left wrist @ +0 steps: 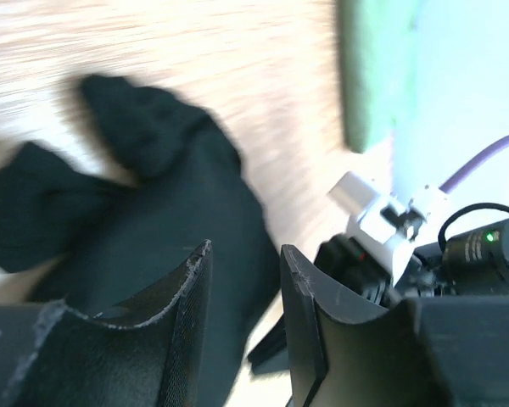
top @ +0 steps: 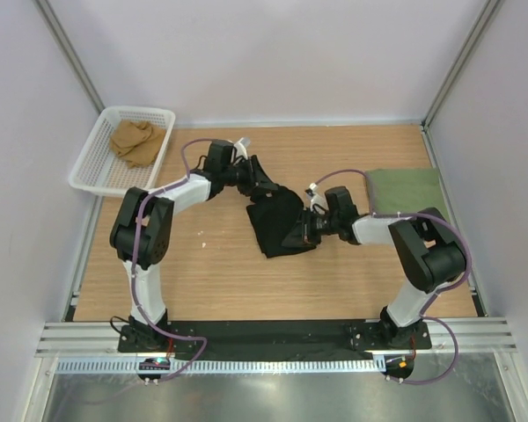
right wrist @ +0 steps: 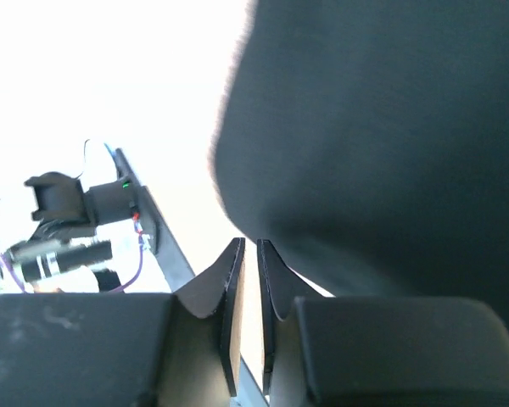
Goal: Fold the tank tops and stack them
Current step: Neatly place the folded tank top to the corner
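Observation:
A black tank top (top: pixel 278 223) lies mostly smooth in the middle of the table, and in the left wrist view the black tank top (left wrist: pixel 170 195) fills the lower left. An olive green tank top (top: pixel 406 192) rests folded flat at the far right; a blurred edge of this green tank top (left wrist: pixel 371 72) shows in the left wrist view. My left gripper (top: pixel 267 188) hovers at the black top's upper edge; the left gripper (left wrist: pixel 244 254) is open, nothing between its fingers. My right gripper (top: pixel 298 235) is at the cloth's right edge. The right gripper (right wrist: pixel 248 243) stands a narrow slit apart, empty, with black cloth (right wrist: pixel 382 127) just beyond.
A white mesh basket (top: pixel 92 164) stands at the far left corner with a tan cloth (top: pixel 137 141) in it. White walls and metal posts close in the table on three sides. A black base rail (top: pixel 273 334) runs along the near edge.

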Controlling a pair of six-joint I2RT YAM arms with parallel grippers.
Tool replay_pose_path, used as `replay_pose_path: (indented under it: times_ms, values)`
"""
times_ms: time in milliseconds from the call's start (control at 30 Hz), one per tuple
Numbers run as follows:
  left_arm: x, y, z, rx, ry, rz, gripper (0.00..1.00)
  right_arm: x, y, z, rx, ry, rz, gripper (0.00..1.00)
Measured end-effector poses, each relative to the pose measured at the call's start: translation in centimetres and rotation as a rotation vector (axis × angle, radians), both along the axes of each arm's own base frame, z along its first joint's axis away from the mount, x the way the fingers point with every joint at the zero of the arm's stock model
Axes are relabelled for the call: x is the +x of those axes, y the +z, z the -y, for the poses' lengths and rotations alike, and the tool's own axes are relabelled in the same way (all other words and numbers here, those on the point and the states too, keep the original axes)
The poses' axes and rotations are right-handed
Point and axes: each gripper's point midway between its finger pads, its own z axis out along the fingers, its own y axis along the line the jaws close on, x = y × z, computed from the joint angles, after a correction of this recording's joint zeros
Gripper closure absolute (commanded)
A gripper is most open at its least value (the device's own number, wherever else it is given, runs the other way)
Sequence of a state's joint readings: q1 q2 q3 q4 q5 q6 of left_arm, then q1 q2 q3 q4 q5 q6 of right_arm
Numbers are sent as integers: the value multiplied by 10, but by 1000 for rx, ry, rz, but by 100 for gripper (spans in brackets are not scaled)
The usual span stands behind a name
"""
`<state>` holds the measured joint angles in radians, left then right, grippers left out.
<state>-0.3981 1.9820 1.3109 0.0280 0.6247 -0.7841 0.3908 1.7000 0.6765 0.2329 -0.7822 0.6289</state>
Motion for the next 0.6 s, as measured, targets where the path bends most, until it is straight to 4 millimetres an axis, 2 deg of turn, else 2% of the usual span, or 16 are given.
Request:
replay_pose_path:
  times_ms: [100, 233, 300, 367, 500, 600]
  values:
    - [-2, 17, 8, -15, -22, 39, 61, 6, 25, -25, 32, 61, 65, 83]
    - [-4, 14, 11, -14, -29, 31, 62, 15, 43, -43, 80, 96, 106, 82]
    - [-3, 7, 10, -9, -23, 16, 62, 20, 37, -49, 91, 99, 89, 82]
    - [-2, -1, 8, -3, -18, -4, 62, 21, 19, -52, 89, 100, 40, 82]
    - [0, -25, 2, 13, 2, -62, 62, 4, -19, -54, 60, 111, -87, 82]
    - [-1, -35, -4, 24, 15, -93, 62, -2, -20, -56, 71, 130, -102, 82]
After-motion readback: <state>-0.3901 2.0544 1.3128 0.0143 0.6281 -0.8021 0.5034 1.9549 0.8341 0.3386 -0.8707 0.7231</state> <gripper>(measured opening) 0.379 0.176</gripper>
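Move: Just above the near part of the folded black tank top, the right hand has its middle some 7 cm ahead, 2 cm left and 4 cm below. The green stack lies about 13 cm farther out and 28 cm right of that hand. From the left hand, the black top's middle is about 5 cm back, 2 cm right and 9 cm down; its bunched strap ends lie some 5 cm ahead, 3 cm right, equally low. Lifting about 4 cm as it swings left, the nearly shut right gripper hops some 5 cm across the near part of the black tank top, then drops about 6 cm onto the cloth by its near edge, tilting slightly downward. The left hand bobs up a little over the strap end, then sinks to 3.5 cm below its start, fingers still partly open; its contact can't be seen. ##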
